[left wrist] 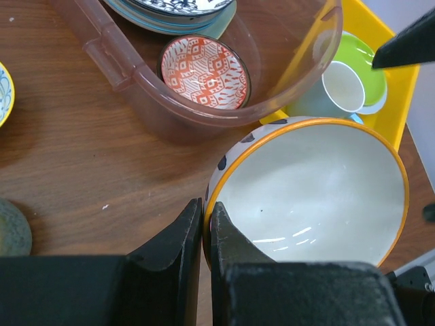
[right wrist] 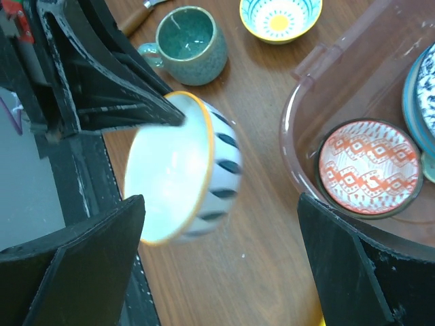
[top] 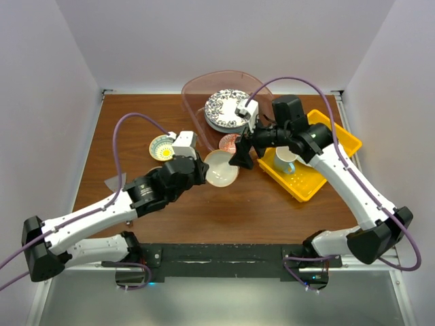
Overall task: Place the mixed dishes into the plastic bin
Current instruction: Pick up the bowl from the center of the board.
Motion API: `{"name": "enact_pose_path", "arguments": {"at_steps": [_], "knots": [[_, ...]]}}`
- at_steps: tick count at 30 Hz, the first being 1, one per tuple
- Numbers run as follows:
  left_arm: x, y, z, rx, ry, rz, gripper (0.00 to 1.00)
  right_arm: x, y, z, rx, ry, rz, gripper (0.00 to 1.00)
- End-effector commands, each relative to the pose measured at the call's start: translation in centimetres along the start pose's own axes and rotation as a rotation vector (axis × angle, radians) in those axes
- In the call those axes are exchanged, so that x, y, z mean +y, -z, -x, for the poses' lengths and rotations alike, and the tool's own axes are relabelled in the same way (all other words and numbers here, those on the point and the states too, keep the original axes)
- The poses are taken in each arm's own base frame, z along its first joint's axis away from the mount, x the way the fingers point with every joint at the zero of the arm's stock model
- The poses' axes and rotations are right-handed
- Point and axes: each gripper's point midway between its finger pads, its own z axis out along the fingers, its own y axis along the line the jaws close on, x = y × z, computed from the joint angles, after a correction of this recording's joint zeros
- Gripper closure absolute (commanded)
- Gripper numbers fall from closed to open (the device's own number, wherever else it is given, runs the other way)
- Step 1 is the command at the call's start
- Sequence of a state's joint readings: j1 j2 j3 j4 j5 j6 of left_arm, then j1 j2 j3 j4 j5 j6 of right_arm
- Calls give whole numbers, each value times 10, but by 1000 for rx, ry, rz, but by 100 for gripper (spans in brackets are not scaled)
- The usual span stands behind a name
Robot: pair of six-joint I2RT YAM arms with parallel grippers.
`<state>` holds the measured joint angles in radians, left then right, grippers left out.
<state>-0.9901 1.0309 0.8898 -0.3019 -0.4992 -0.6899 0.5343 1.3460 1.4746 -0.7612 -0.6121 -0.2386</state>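
My left gripper (left wrist: 206, 210) is shut on the rim of a white bowl (left wrist: 319, 190) with an orange edge and dark spots, one finger inside and one outside. The bowl (top: 221, 168) is tilted just short of the plastic bin (top: 197, 88). Inside the bin (left wrist: 136, 75) lie a red patterned bowl (left wrist: 204, 71) and a stack of plates (top: 226, 109), the top one blue floral. My right gripper (right wrist: 221, 204) hangs open over the gap between the held bowl (right wrist: 177, 176) and the bin's near wall (right wrist: 299, 88), with nothing gripped. A teal mug (right wrist: 190, 44) stands on the table.
A small yellow and blue bowl (top: 162, 147) sits left of the bin. On the right, a yellow perforated tray (top: 340, 146) holds a white mug (left wrist: 343, 85) and a lime-green plate (left wrist: 363, 61). A wooden-handled utensil (right wrist: 132, 20) lies near the teal mug.
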Motion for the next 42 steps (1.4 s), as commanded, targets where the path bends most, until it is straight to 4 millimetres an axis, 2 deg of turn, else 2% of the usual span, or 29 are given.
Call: {"name": "enact_pose_path", "arguments": {"at_steps": [1,2,6,7,8,10,11,14,15,17,18,21,23,24,25,26,27,29,30,33,36,42], "knots": [[-25,1,52,-157,132,21,100,-5,-6,7,-32,-28,-111,2],[-27,0,54,-162,134,26,100,-19,-6,2,-11,-30,-203,2],[-25,-1,56,-168,147,91,100,-44,-8,-9,41,-2,-382,7],[-23,-1,58,-179,165,121,100,-44,-9,-9,45,11,-398,10],[-23,-3,55,-159,147,149,100,-48,-10,-9,48,21,-420,19],[-26,-3,60,-168,165,174,100,-53,-8,-6,52,39,-466,29],[-26,-6,53,-149,145,191,100,-54,-9,-7,55,40,-473,43],[-31,-6,53,-157,150,187,100,-52,-15,-6,60,39,-464,64],[-31,-6,52,-157,148,186,100,-52,-18,-8,67,38,-459,75],[-33,-4,54,-165,154,182,100,-53,-22,-8,70,34,-454,85],[-32,-4,56,-168,158,180,100,-54,-25,-9,76,33,-452,93],[-36,1,60,-181,154,147,100,-55,-27,-6,61,32,-449,100],[-39,6,64,-193,145,101,99,-51,-28,-3,54,37,-425,100],[-42,8,64,-189,140,70,84,-53,-26,-2,52,37,-429,100],[-38,13,62,-189,99,49,73,-52,-25,-1,54,46,-419,100],[-43,16,68,-215,108,12,62,-49,-25,1,45,47,-394,100],[-43,19,67,-213,78,-13,42,-52,-22,2,40,36,-389,100],[-39,28,69,-238,67,-54,29,-48,-21,4,22,27,-330,100],[-38,32,69,-240,37,-69,18,-53,-16,5,10,11,-328,100],[-28,42,68,-247,-24,-78,6,-57,-12,3,-17,-19,-277,100],[-16,51,70,-254,-80,-64,0,-62,-11,2,-30,-35,-251,100],[12,65,72,-280,-218,-9,0,-76,-4,-6,-44,-79,-217,100]]}}
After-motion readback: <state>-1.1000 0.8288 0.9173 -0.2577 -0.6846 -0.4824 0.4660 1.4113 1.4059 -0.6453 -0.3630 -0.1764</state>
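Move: The white bowl already hangs in the left fingers by its left rim, with its middle about 5 cm to the right of that hand, 1 cm ahead and 2 cm below. From the open right hand it is some 6 cm to the left, 1 cm back and 7 cm down. The red bowl in the bin sits about 6 cm ahead of the right hand, 2 cm left and 25 cm lower; the bin's middle is 17 cm ahead, 2 cm left. The white bowl is handed over: the left hand eases it about 2 cm right and up, turning slightly counter-clockwise, while the right hand goes some 5 cm forward and down, turning clockwise about 20 degrees, and pinches its far rim. The left fingers then open wide and retreat up, left and back, and the right carries it about 3 cm right and slightly forward. ##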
